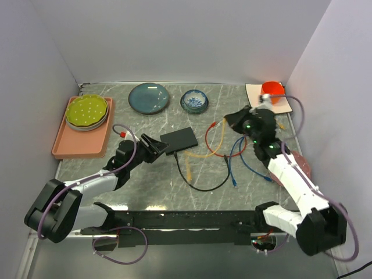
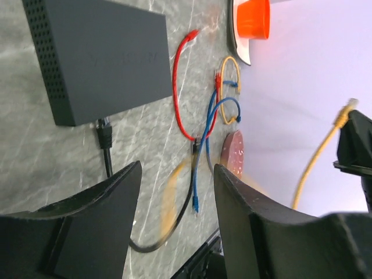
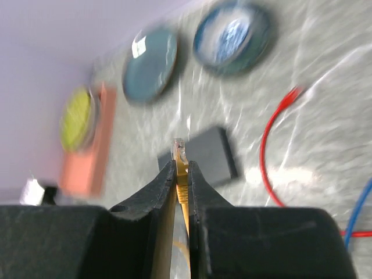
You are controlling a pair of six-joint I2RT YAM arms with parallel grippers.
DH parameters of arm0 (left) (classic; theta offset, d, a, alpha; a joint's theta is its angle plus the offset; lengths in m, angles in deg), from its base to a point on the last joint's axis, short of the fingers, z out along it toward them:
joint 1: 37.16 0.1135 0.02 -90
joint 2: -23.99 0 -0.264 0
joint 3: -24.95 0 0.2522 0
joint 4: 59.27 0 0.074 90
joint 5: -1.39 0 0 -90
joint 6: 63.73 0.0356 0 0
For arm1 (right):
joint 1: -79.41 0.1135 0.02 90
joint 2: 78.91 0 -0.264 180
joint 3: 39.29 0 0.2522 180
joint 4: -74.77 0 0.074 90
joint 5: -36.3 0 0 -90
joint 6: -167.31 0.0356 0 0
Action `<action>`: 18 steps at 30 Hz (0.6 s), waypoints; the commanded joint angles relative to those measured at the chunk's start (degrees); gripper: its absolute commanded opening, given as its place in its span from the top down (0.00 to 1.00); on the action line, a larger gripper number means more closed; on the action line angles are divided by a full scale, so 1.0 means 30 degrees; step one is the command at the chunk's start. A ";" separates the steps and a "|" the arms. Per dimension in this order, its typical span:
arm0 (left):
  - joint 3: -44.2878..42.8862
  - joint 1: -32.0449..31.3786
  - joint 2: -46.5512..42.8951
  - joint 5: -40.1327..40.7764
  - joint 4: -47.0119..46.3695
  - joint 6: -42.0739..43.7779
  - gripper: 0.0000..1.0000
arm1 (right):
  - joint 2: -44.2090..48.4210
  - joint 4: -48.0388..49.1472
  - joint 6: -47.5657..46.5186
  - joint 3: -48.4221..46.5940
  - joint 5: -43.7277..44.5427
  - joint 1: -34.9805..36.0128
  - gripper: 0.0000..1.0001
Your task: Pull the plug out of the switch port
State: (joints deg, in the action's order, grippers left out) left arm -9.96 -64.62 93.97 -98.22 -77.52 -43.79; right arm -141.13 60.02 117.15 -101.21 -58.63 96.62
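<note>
The switch (image 1: 179, 139) is a flat black box lying mid-table, also seen in the left wrist view (image 2: 99, 58) and, blurred, in the right wrist view (image 3: 212, 154). My right gripper (image 3: 181, 165) is shut on a yellow plug (image 3: 180, 152), held in the air away from the switch; the gripper (image 1: 235, 121) hovers to the switch's right. The yellow cable (image 1: 203, 154) trails down to the table. A black cable's plug (image 2: 104, 131) sits in the switch's edge. My left gripper (image 2: 177, 171) stands open and empty just beside the switch's left end (image 1: 157, 145).
A teal plate (image 1: 149, 97), a blue bowl (image 1: 194, 100) and an orange cup (image 1: 272, 89) stand at the back. A pink tray (image 1: 81, 139) with a green plate (image 1: 87, 111) lies far left. Red (image 1: 210, 136), blue (image 1: 232, 168) and black (image 1: 200, 186) cables lie right of the switch.
</note>
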 commanded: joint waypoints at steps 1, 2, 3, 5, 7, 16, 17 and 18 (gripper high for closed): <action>0.0514 0.0014 -0.0765 -0.0723 -0.1721 -0.0523 0.41 | 0.1754 0.1529 0.2802 0.0877 -0.2512 -0.2833 1.00; 0.0603 0.0014 -0.0853 -0.0782 -0.1955 -0.0581 0.41 | 0.1725 0.2635 0.3705 0.1197 -0.3242 -0.3388 1.00; 0.0691 0.0014 -0.0912 -0.0898 -0.2044 -0.0581 0.42 | 0.1522 0.3255 0.4236 0.1374 -0.4236 -0.4177 1.00; 0.1042 0.0014 -0.1059 -0.0929 -0.2365 -0.0727 0.42 | 0.1374 0.4253 0.5790 0.1929 -0.5650 -0.4681 1.00; 0.1509 0.0014 -0.1147 -0.0958 -0.2717 -0.0961 0.42 | 0.1869 0.3967 0.6522 0.2283 -0.3706 -0.4916 1.00; 0.2010 0.0043 -0.1411 -0.0870 -0.2193 -0.0847 0.42 | 0.2401 0.0569 0.9418 0.3310 0.3899 -0.8017 1.00; 0.1952 0.0014 -0.1469 -0.0812 -0.2046 -0.0787 0.42 | 0.2109 0.0682 0.9804 0.3455 0.3377 -0.9038 1.00; 0.1864 0.0014 -0.1499 -0.0841 -0.1900 -0.0699 0.42 | 0.1497 0.1031 1.0098 0.3630 0.3081 -0.9628 1.00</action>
State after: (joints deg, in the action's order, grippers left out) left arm -3.68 -64.62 91.19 -100.42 -82.29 -46.39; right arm -133.46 63.62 140.60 -90.22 -54.06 74.13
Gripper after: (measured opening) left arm 0.581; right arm 0.157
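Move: The yellow cable's pulled plug is already in my right hand. Where I take it, the cable pile, lies about 18 cm to the right, 1 cm ahead and some 24 cm below. Beneath this hand is the red cable, its middle about 4 cm back; the switch is roughly 24 cm left and 3 cm back, and the orange cup 24 cm right and 20 cm ahead. From my left hand, the pile is about 50 cm right, 11 cm ahead and 12 cm lower. Keeping the yellow plug pinched, I carry it with my right hand about 15 cm to the right towards the cable pile, rising slightly before sinking to some 2 cm below my starting height. My wrist swings clockwise by roughly 35 degrees as its left side rolls up. My left hand, empty and part open, eases about 2 cm back from the switch. ##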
